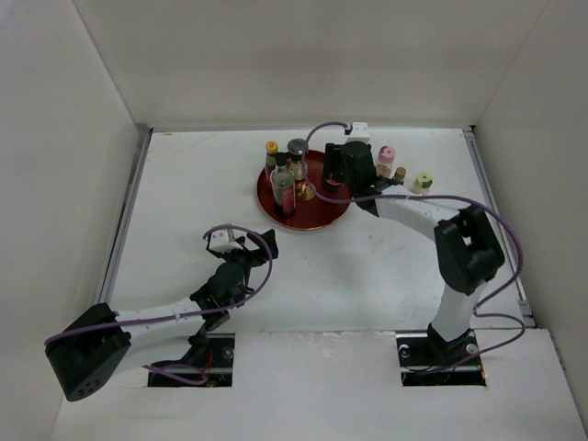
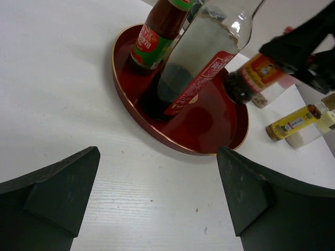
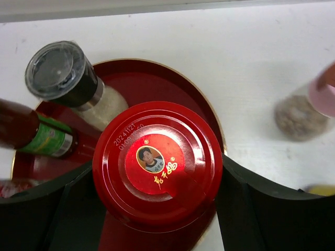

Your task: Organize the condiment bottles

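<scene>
A round red plate holds three condiment bottles: an orange-yellow-capped one, a grey-capped shaker and a black-capped clear bottle. My right gripper is shut on a red-lidded jar over the plate's right part; a finger presses each side of it. I cannot tell if the jar touches the plate. Pink-capped, brown-capped and pale-yellow-capped bottles stand on the table right of the plate. My left gripper is open and empty, low over the table in front of the plate.
White walls enclose the table on the left, back and right. The right arm reaches from the near right edge across to the plate. In the left wrist view the held jar hangs beside the clear bottle.
</scene>
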Tool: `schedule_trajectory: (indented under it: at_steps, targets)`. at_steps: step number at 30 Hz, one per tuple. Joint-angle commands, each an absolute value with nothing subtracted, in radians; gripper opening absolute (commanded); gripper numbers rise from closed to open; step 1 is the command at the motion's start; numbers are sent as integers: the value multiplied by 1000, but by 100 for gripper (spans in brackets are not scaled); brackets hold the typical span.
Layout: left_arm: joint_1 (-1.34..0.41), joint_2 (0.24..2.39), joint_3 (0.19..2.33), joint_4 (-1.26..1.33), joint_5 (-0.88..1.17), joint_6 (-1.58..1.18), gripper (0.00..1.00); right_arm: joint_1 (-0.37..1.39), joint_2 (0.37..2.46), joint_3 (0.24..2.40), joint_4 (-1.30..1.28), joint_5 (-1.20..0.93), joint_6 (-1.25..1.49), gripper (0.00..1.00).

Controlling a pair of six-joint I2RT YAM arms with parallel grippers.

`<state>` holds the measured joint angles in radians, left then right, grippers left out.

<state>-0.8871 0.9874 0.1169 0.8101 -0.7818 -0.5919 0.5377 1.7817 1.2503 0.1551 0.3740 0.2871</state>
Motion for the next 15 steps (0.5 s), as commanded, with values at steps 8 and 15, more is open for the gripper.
schedule_trajectory:
  at_steps: [8,15]
  targets:
    - [-897,968,101,865,-778,-607,97,501,2019,1594,290,336,261,61]
    - [-897,954,97,859,-778,-607,97,496,2089,1658,281,345,256,70]
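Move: The right gripper already holds the red-lid jar over the plate. The free spot at the plate's far right lies about 8 cm ahead, 3 cm left and 11 cm below; the plate's middle is some 3 cm ahead and 7 cm left. The black-lid shaker stands roughly 8 cm ahead and 9 cm left, the red-label bottle about 3 cm back and 12 cm left. From the left gripper, that spot is about 27 cm ahead and 21 cm right. Carry the held red-lid jar forward about 8 cm with the right gripper, easing slightly left and sinking some 4 cm towards the free spot at the plate's far right, beside the black-lid shaker. Hold the wrist angle, keep the grip on the jar, and slow almost to a stop at the end. ##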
